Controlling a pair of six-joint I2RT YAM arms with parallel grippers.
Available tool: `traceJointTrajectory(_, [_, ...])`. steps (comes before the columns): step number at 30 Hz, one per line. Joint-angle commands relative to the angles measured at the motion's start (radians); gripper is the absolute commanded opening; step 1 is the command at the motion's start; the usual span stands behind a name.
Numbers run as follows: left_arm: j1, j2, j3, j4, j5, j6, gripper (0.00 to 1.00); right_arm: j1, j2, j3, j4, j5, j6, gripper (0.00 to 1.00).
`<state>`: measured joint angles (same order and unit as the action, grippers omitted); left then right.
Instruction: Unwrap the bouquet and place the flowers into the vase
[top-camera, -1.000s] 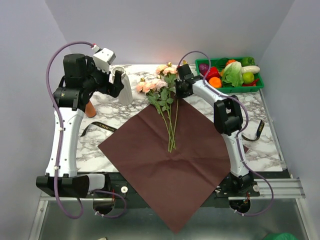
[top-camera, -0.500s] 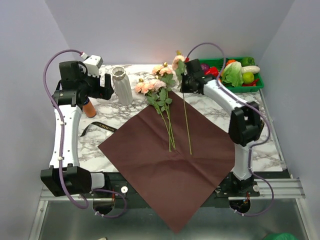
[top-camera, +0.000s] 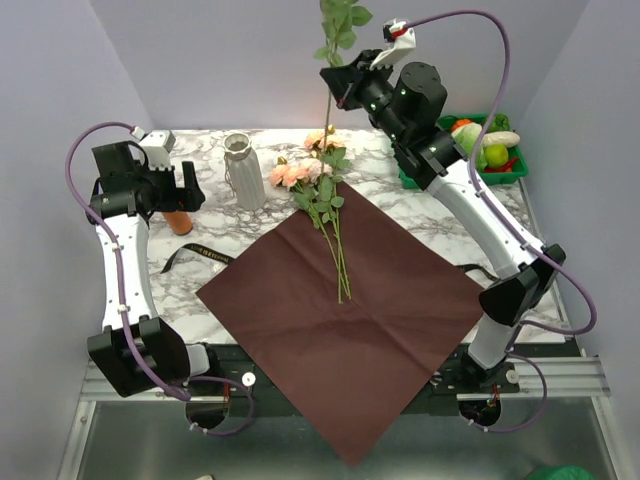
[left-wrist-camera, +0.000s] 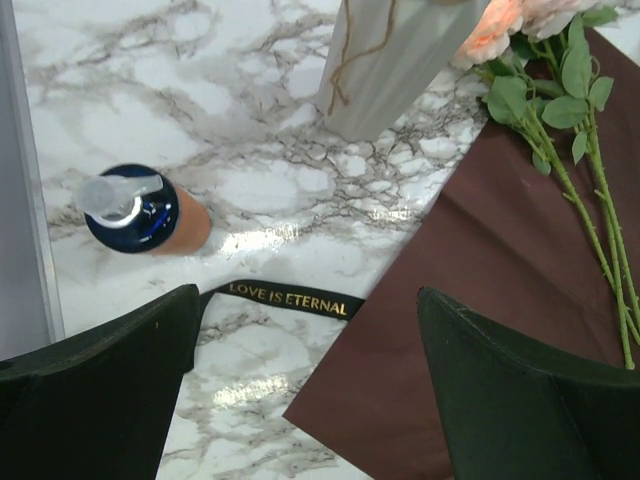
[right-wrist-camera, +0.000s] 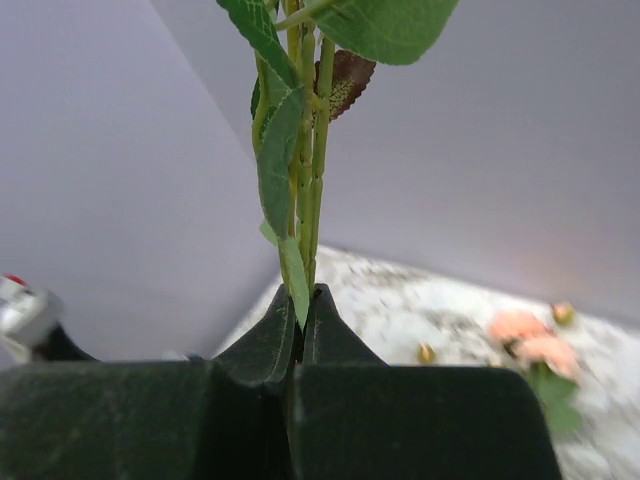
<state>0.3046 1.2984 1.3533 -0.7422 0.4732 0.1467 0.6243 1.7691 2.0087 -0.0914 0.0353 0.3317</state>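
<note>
My right gripper (top-camera: 338, 88) (right-wrist-camera: 305, 295) is raised high over the back of the table, shut on the green stem of one flower (top-camera: 327, 108) (right-wrist-camera: 312, 200). That stem hangs below the jaws, its leaves rise above them, and its bloom is out of view. The other flowers (top-camera: 318, 180) (left-wrist-camera: 560, 90) lie on the spread dark red paper (top-camera: 350, 320) (left-wrist-camera: 490, 290). The white ribbed vase (top-camera: 243, 172) (left-wrist-camera: 385, 60) stands left of them. My left gripper (top-camera: 188, 186) (left-wrist-camera: 310, 390) hovers open left of the vase, holding nothing.
An orange bottle (top-camera: 178, 220) (left-wrist-camera: 150, 212) stands under the left arm. A black ribbon (top-camera: 200, 254) (left-wrist-camera: 290, 298) lies by the paper's left corner. The green crate of vegetables (top-camera: 482, 150) sits at the back right.
The right gripper closed on one flower's stem and lifted it from the pile to high above the table. The left arm drew back leftward, away from the vase.
</note>
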Motion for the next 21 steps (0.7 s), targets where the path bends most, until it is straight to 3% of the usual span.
traceJointTrajectory(1, [0.028,-0.016,-0.051,0.012,0.067,0.046,0.99,0.018,0.09,0.025,0.35,-0.099,0.058,0.01])
traceJointTrajectory(5, [0.037,-0.031,-0.068,0.014,0.087,0.067,0.99,0.028,0.235,0.25,0.427,-0.143,0.131,0.01])
traceJointTrajectory(7, [0.039,-0.037,-0.08,0.017,0.093,0.07,0.99,0.032,0.254,0.246,0.522,-0.143,0.139,0.01])
traceJointTrajectory(9, [0.039,-0.045,-0.095,0.026,0.097,0.074,0.99,0.044,0.269,0.191,0.744,-0.129,0.121,0.01])
traceJointTrajectory(12, [0.041,-0.056,-0.114,0.026,0.097,0.09,0.99,0.054,0.343,0.307,0.753,-0.123,0.089,0.01])
traceJointTrajectory(21, [0.048,-0.068,-0.141,0.029,0.119,0.094,0.99,0.066,0.42,0.38,0.898,-0.1,0.032,0.01])
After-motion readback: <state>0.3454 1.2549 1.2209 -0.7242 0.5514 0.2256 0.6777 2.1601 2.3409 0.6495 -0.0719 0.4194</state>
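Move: The right hand, already pinching flower stems high in the air, has the vase about 17 cm to its left and 5 cm ahead, its middle some 35 cm below. The flower heads still on the table lie roughly 9 cm ahead and 3 cm left, some 45 cm down; the orange bottle stands about 15 cm left of the vase and 8 cm nearer the base. From the empty left hand the vase is about 14 cm ahead, 10 cm right and 14 cm lower. Keeping its pinch on the stems, the right hand climbs about 10 cm and shifts some 7 cm left, mostly in the first half, while the wrist tips the fingers upward by nearly 40 degrees, swinging the hanging stem ends left towards the vase mouth. The open, empty left hand sinks about 3 cm and eases back 2 cm. ##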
